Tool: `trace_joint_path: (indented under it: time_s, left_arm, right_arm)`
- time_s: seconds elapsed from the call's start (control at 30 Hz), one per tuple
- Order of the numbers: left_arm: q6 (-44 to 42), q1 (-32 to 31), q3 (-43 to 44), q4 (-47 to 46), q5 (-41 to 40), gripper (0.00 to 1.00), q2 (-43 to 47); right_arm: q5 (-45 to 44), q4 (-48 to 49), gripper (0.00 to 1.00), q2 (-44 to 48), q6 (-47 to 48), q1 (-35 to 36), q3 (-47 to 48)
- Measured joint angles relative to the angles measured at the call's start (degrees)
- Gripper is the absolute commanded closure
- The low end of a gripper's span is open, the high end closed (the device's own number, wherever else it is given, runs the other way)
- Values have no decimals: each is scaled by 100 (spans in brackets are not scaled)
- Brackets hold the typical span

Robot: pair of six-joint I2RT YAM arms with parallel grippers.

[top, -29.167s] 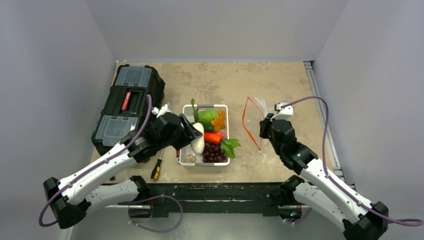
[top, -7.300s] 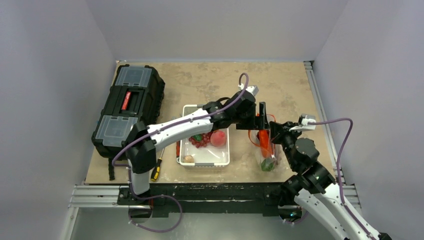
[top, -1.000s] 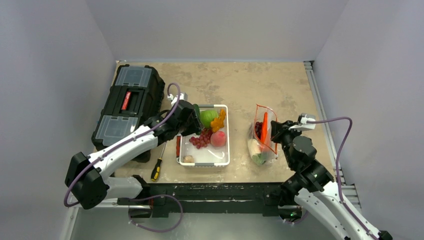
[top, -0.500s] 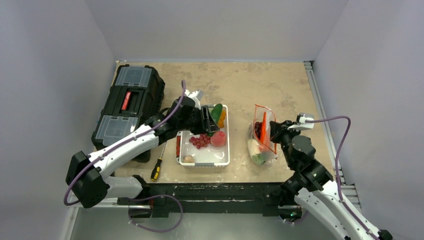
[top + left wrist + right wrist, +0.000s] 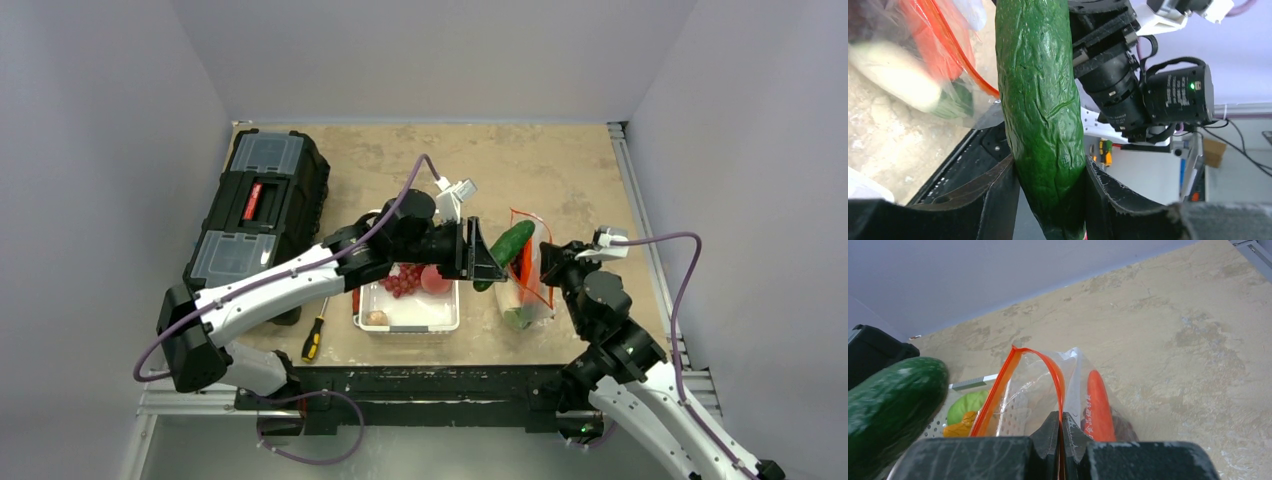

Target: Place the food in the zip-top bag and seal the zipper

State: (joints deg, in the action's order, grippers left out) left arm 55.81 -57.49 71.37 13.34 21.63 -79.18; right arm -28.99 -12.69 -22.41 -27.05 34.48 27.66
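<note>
My left gripper [image 5: 480, 262] is shut on a green cucumber [image 5: 505, 250], holding it by one end [image 5: 1040, 100] between both fingers. The cucumber's free end points at the open mouth of the zip-top bag [image 5: 525, 290], just left of it. My right gripper [image 5: 1060, 416] is shut on the red-orange zipper [image 5: 1043, 357] and holds the bag upright. Inside the bag lie an orange carrot [image 5: 1098, 405], a white radish [image 5: 893, 70] and something dark purple. Red grapes [image 5: 400, 280] and a pink peach [image 5: 435, 280] remain in the white tray [image 5: 410, 318].
A black toolbox [image 5: 255, 215] stands at the left of the table. A yellow-handled screwdriver [image 5: 313, 340] lies beside the tray. Left of the bag, the right wrist view shows a green cabbage [image 5: 965, 405] and an orange piece [image 5: 958, 429] in the tray.
My left arm has lifted the cucumber out of the tray and carried it right, up to the bag's mouth. The right gripper and bag have stayed put.
</note>
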Motion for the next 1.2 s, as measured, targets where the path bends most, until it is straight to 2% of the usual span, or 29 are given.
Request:
trace_joint_path:
  time_s: [0.43,0.57,0.67,0.9,1.03,1.2]
  left_arm:
    - [2424,-118,52,-739,221,100,-1285]
    - [2879,-153,61,-789,70,100,-1338]
    - [3071,-160,138,-767,-70,96,-1364]
    - [3442,-157,238,-776,-407,76,-1405]
    - [3530,-153,380,-776,-535,71,-1565]
    - [3528,-138,492,-767,-656,41,-1759]
  right_arm:
    - [205,26,100,380,127,0,-35]
    - [313,31,100,396,157,0,-70]
    - [341,39,100,396,164,0,-70]
    - [459,76,100,396,208,0,-81]
    - [457,76,100,393,229,0,-81]
    - [450,72,100,393,229,0,-81]
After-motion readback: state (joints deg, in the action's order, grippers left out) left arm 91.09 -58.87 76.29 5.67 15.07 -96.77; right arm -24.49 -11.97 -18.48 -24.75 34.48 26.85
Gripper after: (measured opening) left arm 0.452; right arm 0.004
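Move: The cucumber is already in my left fingers; the bag's open mouth lies about 8 cm ahead of them, 8 cm to the right and 6 cm below. The carrot, standing in the bag, is some 2 cm beyond the mouth's middle and 5 cm lower. The peach in the crate lies about 11 cm ahead of my left hand, 9 cm to its left and 25 cm down. My right fingers pinch the zipper edge, with the mouth's middle about 3 cm ahead and 3 cm left of them, level. My left hand tips the cucumber's far end down some 30 degrees as it swings right and down, about 5 cm each way, then feeds it forward into the open mouth, drifting a little more right and turning slightly counter-clockwise. The fingers keep their hold near the cucumber's rear end. My right hand keeps pinching the zipper edge, shifting it about a centimetre up, back and left. ##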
